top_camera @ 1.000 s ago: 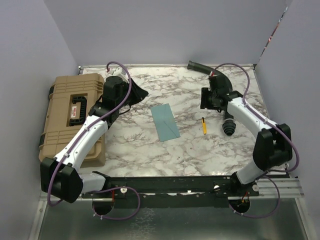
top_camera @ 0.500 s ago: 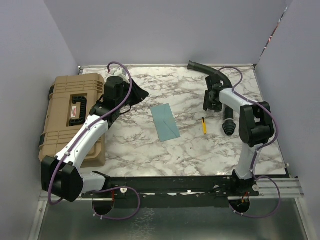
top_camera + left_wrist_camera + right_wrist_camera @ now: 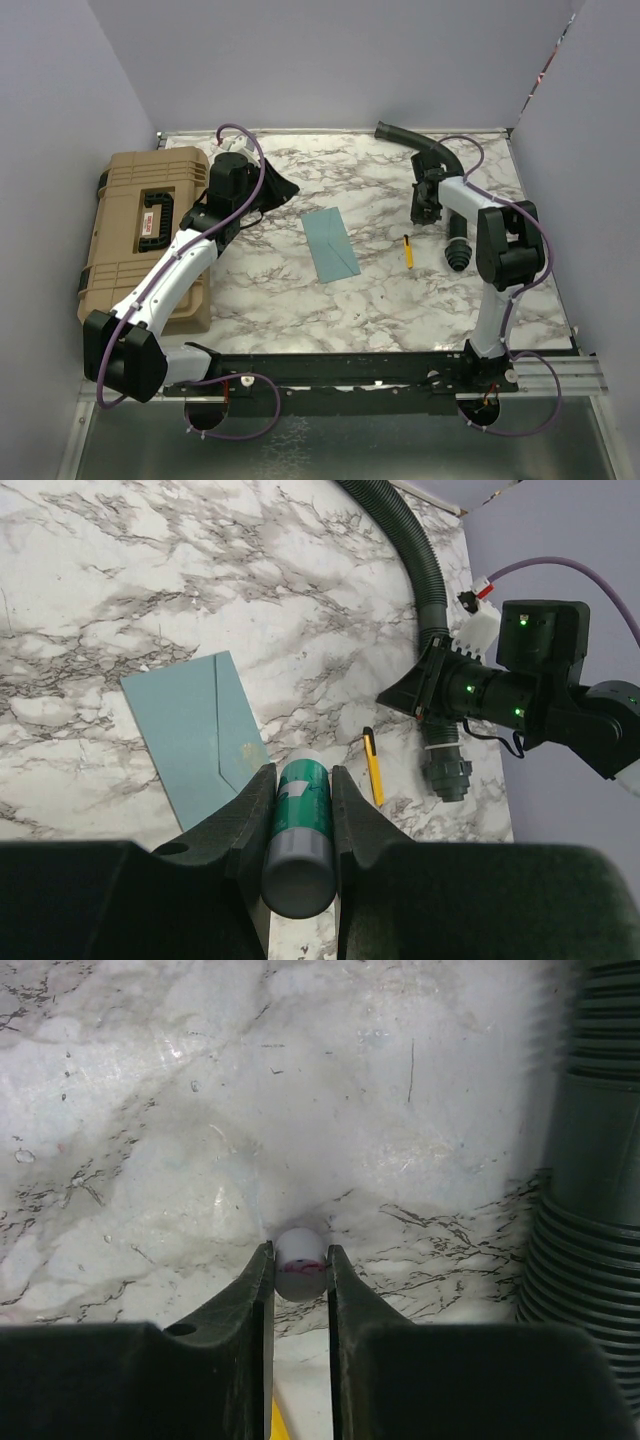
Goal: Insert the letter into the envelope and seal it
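The teal envelope (image 3: 330,245) lies flat on the marble table, its flap outline visible in the left wrist view (image 3: 195,730). The letter is out of view. My left gripper (image 3: 281,187) hovers at the back left of the envelope. It is shut on a green glue stick (image 3: 300,825) with a grey end, held lengthwise between the fingers (image 3: 303,770). My right gripper (image 3: 421,212) is down at the table on the right. Its jaws (image 3: 300,1256) are shut on a small white cap (image 3: 300,1265) with a red mark.
A tan tool case (image 3: 140,230) fills the left side. A black corrugated hose (image 3: 430,150) curves along the back right, its end piece (image 3: 457,250) beside the right arm. A small yellow pen-like object (image 3: 408,251) lies between envelope and hose.
The right arm folded inward and its gripper came down to the table, closing on the white cap. The left arm and the envelope have not moved.
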You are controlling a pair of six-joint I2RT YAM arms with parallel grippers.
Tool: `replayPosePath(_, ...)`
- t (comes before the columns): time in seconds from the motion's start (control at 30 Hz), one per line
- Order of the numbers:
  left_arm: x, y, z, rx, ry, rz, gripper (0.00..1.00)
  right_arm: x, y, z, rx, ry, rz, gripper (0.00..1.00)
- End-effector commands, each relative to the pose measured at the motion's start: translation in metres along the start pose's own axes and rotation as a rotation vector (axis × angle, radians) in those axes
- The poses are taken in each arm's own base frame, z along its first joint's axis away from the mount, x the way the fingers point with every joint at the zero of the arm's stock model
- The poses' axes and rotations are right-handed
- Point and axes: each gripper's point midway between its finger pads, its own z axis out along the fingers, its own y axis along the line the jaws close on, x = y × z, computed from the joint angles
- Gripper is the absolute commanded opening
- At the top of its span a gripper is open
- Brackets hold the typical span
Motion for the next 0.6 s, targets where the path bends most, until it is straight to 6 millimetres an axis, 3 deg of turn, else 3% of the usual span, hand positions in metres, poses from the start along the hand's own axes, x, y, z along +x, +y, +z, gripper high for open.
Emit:
replayPosePath(0.0,-0.003,-0.011,0.000,0.048,-0.002,0.004,0.00,-0.014,0.006,-0.015,-0.046,-0.036,0.028,0.06)
replayPosePath(0.2,-0.017,-0.046,0.000,0.176,-0.001,-0.028,0.00,-0.050,0.035,-0.088,-0.287,-0.173,0.069,0.01)
replayPosePath(0.4,-0.030,-0.092,-0.008,0.382,0.000,-0.109,0.00,-0.074,0.087,-0.196,-0.731,-0.323,0.046,0.00)
replayPosePath(0.47,-0.035,-0.104,-0.011,0.440,-0.003,-0.137,0.00,-0.071,0.103,-0.231,-0.897,-0.332,0.024,0.01)
replayPosePath(0.57,-0.041,-0.124,-0.018,0.538,0.009,-0.190,0.00,-0.072,0.118,-0.299,-1.156,-0.417,0.000,0.01)
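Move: The right hand, low over the table, already pinches the white cap; the glue stick it is headed for is held by the left hand, about 32 cm to its left, 5 cm back and 24 cm higher. The yellow knife lies some 9 cm back and 4 cm left of the right hand, the envelope 7 cm back and 26 cm left. From the left hand, the cap is about 32 cm right, 5 cm ahead and 24 cm below. Right hand, still pinching the cap, rises about 23 cm and left towards the left hand's rising glue stick. ##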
